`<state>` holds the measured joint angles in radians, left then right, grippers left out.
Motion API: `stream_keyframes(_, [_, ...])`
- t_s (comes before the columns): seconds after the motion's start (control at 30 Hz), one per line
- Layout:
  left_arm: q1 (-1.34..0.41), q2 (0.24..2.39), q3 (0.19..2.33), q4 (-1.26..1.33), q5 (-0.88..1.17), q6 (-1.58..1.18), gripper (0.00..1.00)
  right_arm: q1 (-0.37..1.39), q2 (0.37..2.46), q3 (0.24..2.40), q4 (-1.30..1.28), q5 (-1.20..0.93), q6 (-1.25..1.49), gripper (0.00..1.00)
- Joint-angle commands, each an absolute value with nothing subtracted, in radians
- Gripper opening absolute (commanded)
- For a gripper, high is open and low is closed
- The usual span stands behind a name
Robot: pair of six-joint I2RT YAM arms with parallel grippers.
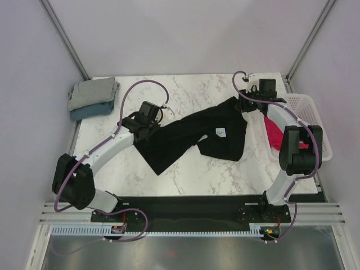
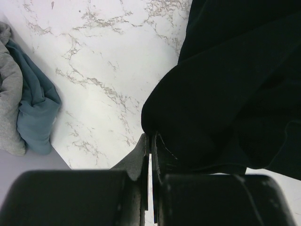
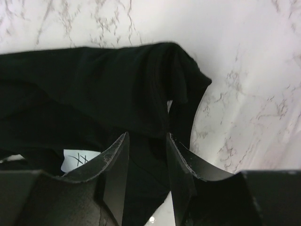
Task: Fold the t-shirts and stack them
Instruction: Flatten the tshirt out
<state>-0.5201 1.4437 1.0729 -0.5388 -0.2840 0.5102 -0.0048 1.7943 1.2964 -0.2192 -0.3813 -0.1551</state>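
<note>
The black t-shirt (image 1: 191, 138) lies stretched in a crumpled diagonal across the marble table, its small white tag (image 1: 220, 133) facing up. My left gripper (image 1: 157, 122) is shut on the shirt's left edge; in the left wrist view the jaws (image 2: 151, 135) pinch the black cloth (image 2: 225, 94). My right gripper (image 1: 242, 104) is at the shirt's far right corner. In the right wrist view it (image 3: 146, 134) is open, with black cloth (image 3: 94, 89) between and beyond the fingers. The grey shirt (image 1: 93, 91) lies folded on the dusty blue shirt (image 1: 90, 110) at the back left. The pink-red shirt (image 1: 273, 133) hangs in the basket.
The white mesh basket (image 1: 308, 109) stands at the table's right edge, beside the right arm. The grey and blue stack also shows at the left of the left wrist view (image 2: 33, 113). Purple cables loop over both arms. Walls enclose the table on three sides.
</note>
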Motion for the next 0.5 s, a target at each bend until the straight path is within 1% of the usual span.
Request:
stream_keyframes(0.0, [-0.515,1.427,1.091,-0.492,-0.270,0.509,0.02,-0.008,1.816,1.270,-0.225,-0.357,-0.183,0.45])
stream_keyframes(0.4, [-0.514,1.408,1.069,-0.499,-0.244,0.488,0.02,-0.008,1.991,1.397,-0.227,-0.379,-0.160,0.45])
stream_keyframes(0.47, [-0.514,1.408,1.066,-0.499,-0.245,0.489,0.02,-0.009,2.003,1.405,-0.219,-0.417,-0.153,0.41])
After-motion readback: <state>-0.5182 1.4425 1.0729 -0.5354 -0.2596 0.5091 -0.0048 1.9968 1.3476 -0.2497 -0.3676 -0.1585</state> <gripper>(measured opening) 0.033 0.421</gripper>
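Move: The right hand hangs open above the black t-shirt's far-right corner: the folded-over flap it goes for lies about 9 cm below and some 1 cm ahead. The white patch on the shirt is about 11 cm back and 10 cm left of this hand, near table height; the white basket's middle is roughly 27 cm right and 7 cm back. From the left hand, that flap lies about 40 cm right, 11 cm ahead and 10 cm lower. Almost straight down, about 8 cm, the right hand sinks onto the t-shirt's folded flap, slowing to a stop as its fingers tip some 10 degrees steeper. The fingers stay about half open and end with the flap's edge between their tips. The left hand stays in place, still pinching the shirt's left part. ##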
